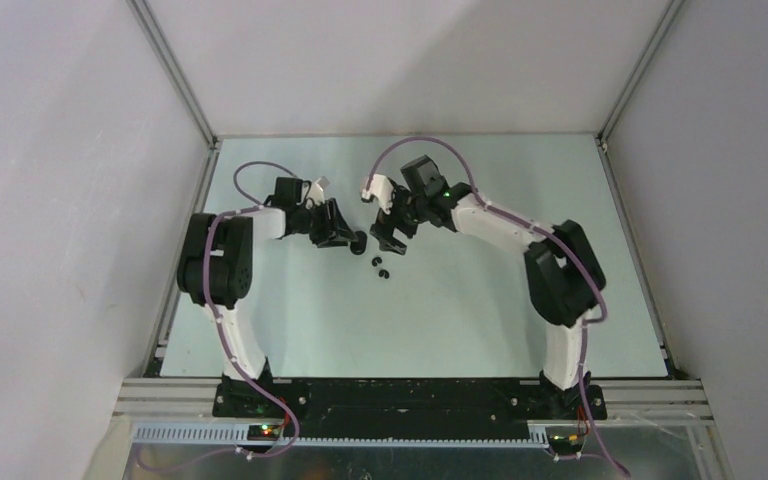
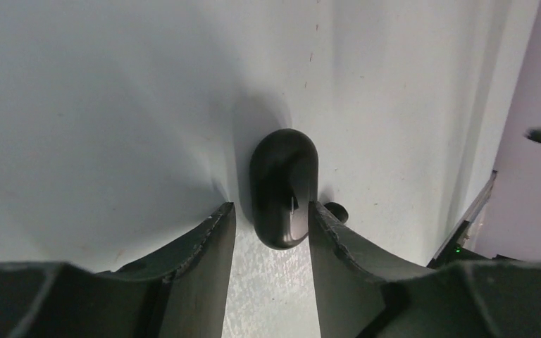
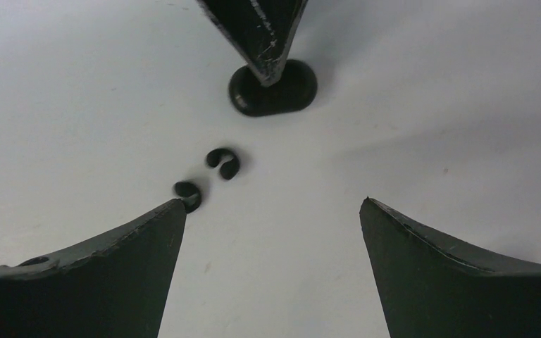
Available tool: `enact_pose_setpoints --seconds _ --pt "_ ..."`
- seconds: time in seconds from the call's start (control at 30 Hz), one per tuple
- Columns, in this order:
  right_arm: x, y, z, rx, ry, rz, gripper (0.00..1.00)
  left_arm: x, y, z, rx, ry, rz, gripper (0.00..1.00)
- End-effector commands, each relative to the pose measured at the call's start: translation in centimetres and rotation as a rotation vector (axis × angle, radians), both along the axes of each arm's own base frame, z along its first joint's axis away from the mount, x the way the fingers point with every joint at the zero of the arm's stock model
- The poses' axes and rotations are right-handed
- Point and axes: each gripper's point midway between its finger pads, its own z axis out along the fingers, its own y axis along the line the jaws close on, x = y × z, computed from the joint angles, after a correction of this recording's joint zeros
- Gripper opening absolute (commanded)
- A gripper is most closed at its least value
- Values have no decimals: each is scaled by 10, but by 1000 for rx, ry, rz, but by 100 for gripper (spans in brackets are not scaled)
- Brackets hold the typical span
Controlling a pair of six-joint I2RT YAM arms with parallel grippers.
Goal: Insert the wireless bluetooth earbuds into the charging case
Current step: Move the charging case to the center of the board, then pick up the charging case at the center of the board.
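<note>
The charging case [image 1: 360, 240] is a glossy black oval, lid shut, lying on the table. In the left wrist view its near end [image 2: 283, 190] sits between the tips of my left gripper [image 2: 270, 205], which stands open: a gap shows on the left side, while the right finger is at or against the case. Two black earbuds [image 3: 223, 163] [image 3: 189, 195] lie loose on the table just ahead of my right gripper [image 3: 272, 202], which is wide open and empty, with the nearer bud at its left fingertip. From above, both buds [image 1: 379, 267] rest just in front of the case.
My left gripper [image 1: 345, 238] and right gripper [image 1: 392, 240] face each other closely over the pale table [image 1: 460, 310]. A left finger [image 3: 257, 28] overlaps the case in the right wrist view. Enclosure walls and metal rails [image 1: 175, 280] border the table.
</note>
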Motion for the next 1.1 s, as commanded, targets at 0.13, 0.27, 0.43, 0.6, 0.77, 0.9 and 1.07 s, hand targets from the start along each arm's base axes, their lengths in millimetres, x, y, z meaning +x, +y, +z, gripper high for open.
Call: enact_pose_setpoints --seconds 0.13,0.27,0.43,0.6,0.77,0.9,1.07 --pt "46 39 -15 -61 -151 164 99 16 27 10 -155 -26 96 53" --pt "53 51 -35 -98 -142 191 99 23 43 13 -217 -27 160 57" --pt "41 70 -42 -90 -98 230 99 23 45 11 -215 -18 177 66" --pt "41 79 -61 -104 -46 205 99 24 46 10 -214 -14 184 74" --pt "37 79 -79 -132 -14 203 97 24 47 9 -218 -10 191 80" --pt "39 79 -86 -153 -17 190 95 24 48 9 -220 -8 194 84" --pt "45 79 -87 -164 -29 177 93 24 48 9 -221 -8 195 86"
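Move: The black charging case stands just off the left hand's half-open fingertips, about 3 cm to their right, 1 cm ahead and 1 cm lower. From the right hand, open above the board, it lies roughly 9 cm to the left, 3 cm ahead and 11 cm below. The nearer black earbud is some 5 cm left of the right hand and 1 cm back, the other about 4 cm left and 4 cm back, both some 12 cm below. Over the charging case the right hand comes in leftward and down, about 10 cm lower, first running forward and then easing part-way back, turning slightly counter-clockwise; its wide-open fingers end straddling the case lengthwise, with contact not certain. The left hand backs off to its left and a little forward, about 5 cm, rising slightly while it rolls and its fingers spread nearly fully. ##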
